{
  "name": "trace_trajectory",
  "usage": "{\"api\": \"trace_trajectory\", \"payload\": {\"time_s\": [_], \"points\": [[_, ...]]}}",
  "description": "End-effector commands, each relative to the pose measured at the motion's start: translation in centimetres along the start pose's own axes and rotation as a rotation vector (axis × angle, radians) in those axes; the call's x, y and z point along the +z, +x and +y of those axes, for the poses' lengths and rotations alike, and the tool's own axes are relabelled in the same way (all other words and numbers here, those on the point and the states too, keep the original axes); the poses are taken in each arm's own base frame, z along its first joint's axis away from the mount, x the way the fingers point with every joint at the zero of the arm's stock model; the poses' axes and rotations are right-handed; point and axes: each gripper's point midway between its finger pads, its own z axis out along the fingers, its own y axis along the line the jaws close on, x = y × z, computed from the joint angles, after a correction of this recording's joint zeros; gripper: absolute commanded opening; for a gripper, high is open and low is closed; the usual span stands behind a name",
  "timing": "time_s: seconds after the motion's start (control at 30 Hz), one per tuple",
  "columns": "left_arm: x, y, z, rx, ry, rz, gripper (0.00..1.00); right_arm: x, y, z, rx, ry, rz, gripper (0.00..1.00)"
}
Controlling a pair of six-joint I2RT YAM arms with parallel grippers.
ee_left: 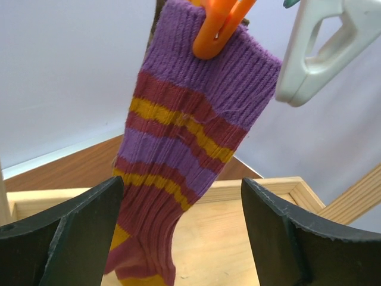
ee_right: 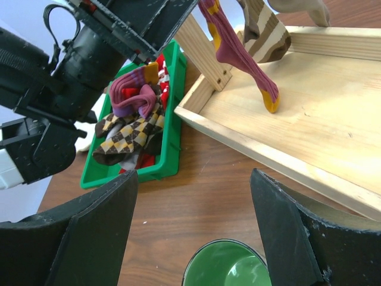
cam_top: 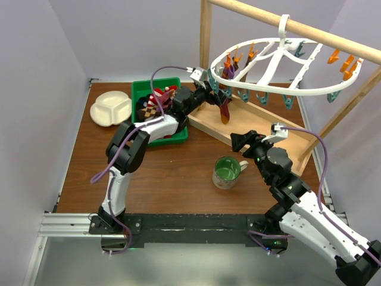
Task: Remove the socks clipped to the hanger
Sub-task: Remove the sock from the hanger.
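The white oval hanger (cam_top: 280,65) hangs by its hook from a wooden pole. A purple, maroon and yellow striped sock (ee_left: 178,149) hangs from an orange clip (ee_left: 217,27) at its left rim; it also shows in the top view (cam_top: 225,110) and the right wrist view (ee_right: 238,47). My left gripper (cam_top: 208,83) is open, its fingers (ee_left: 71,232) either side of the sock without closing on it (ee_left: 181,190). A brown-cream striped sock (ee_right: 268,36) hangs beside it. My right gripper (cam_top: 238,141) is open and empty (ee_right: 193,179) above the table.
A green bin (cam_top: 178,134) at the left holds removed socks (ee_right: 128,128). A green mug (cam_top: 226,171) stands under my right gripper. The wooden frame's tray base (cam_top: 262,128) lies under the hanger. A white divided plate (cam_top: 110,108) sits far left.
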Motion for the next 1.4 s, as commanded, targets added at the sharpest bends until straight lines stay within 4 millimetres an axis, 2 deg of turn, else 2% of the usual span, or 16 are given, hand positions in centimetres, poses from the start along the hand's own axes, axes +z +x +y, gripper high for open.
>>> {"api": "trace_trajectory", "payload": {"time_s": [0.0,0.17,0.43,0.53,0.57,0.63,0.67,0.73,0.77,0.83,0.87,0.93,1.0,1.03,1.07,1.37], "points": [[1.6,-2.5,-1.5,0.078,0.070,-0.092,0.85,-0.1,-1.6,0.9,-0.007,-0.022,-0.032,0.80],[2.6,-1.8,-0.8,0.086,0.040,-0.106,0.86,-0.1,-1.4,1.0,-0.008,-0.029,-0.024,0.80],[3.6,-2.7,0.4,0.065,-0.030,-0.182,0.82,-0.1,-1.3,1.1,-0.015,-0.034,-0.019,0.81],[3.7,-3.2,0.2,0.060,-0.044,-0.198,0.68,-0.1,-1.1,1.0,-0.015,-0.031,-0.016,0.81],[3.6,-3.4,0.1,0.061,-0.047,-0.203,0.59,0.0,-1.1,1.0,-0.014,-0.031,-0.016,0.81],[3.1,-3.3,0.1,0.053,-0.051,-0.203,0.47,0.1,-1.0,1.0,-0.013,-0.031,-0.014,0.81],[2.9,-4.3,-0.4,0.055,-0.045,-0.227,0.38,0.1,-1.0,1.0,-0.013,-0.032,-0.014,0.81],[2.4,-4.2,-0.4,0.050,-0.052,-0.225,0.28,0.2,-0.9,1.1,-0.011,-0.032,-0.010,0.81],[2.3,-4.7,-0.7,0.053,-0.048,-0.235,0.19,0.3,-0.8,1.1,-0.010,-0.033,-0.007,0.81],[2.0,-4.7,-0.6,0.055,-0.055,-0.231,0.10,0.4,-0.7,1.1,-0.009,-0.031,-0.006,0.81],[1.8,-5.2,-0.9,0.056,-0.053,-0.239,0.02,0.4,-0.7,1.2,-0.008,-0.037,-0.007,0.80],[1.2,-4.8,-0.9,0.056,-0.056,-0.229,0.00,0.6,-0.5,1.1,-0.009,-0.032,-0.005,0.81],[0.5,-6.0,-1.7,0.057,-0.043,-0.255,0.00,0.7,-0.5,1.3,-0.009,-0.038,-0.004,0.81],[-0.1,-5.4,-1.4,0.055,-0.051,-0.240,0.00,0.9,-0.4,1.3,-0.011,-0.036,-0.003,0.81],[-0.5,-6.5,-2.1,0.058,-0.041,-0.260,0.00,1.0,-0.5,1.3,-0.010,-0.036,-0.006,0.81],[-4.4,-8.4,-5.1,0.067,0.018,-0.238,0.00,2.1,-1.1,2.3,-0.017,-0.054,-0.028,0.83]]}}
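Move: The purple striped sock hangs about 3 cm ahead of the left hand and 2 cm to its right, its middle about 3 cm lower; the orange clip on its cuff is 4 cm ahead, 2 cm right and some 8 cm up. The brown striped sock hangs roughly 8 cm ahead and 8 cm right, about level. The green tray lies some 22 cm left, level fore and aft, 22 cm below. From the right hand, the purple striped sock is about 22 cm ahead, 2 cm left, 3 cm below. Forward and a little to the right, some 3 cm, the left hand brings its wide-open fingers around the hanging leg of the purple striped sock, then shuts them and pinches the knit below the clip. Keeping that pinch, it pulls back about 5 cm, leftwards and up too, away from the hanger. The right hand, open and empty, sinks a couple of centimetres, easing slightly forward and left. ##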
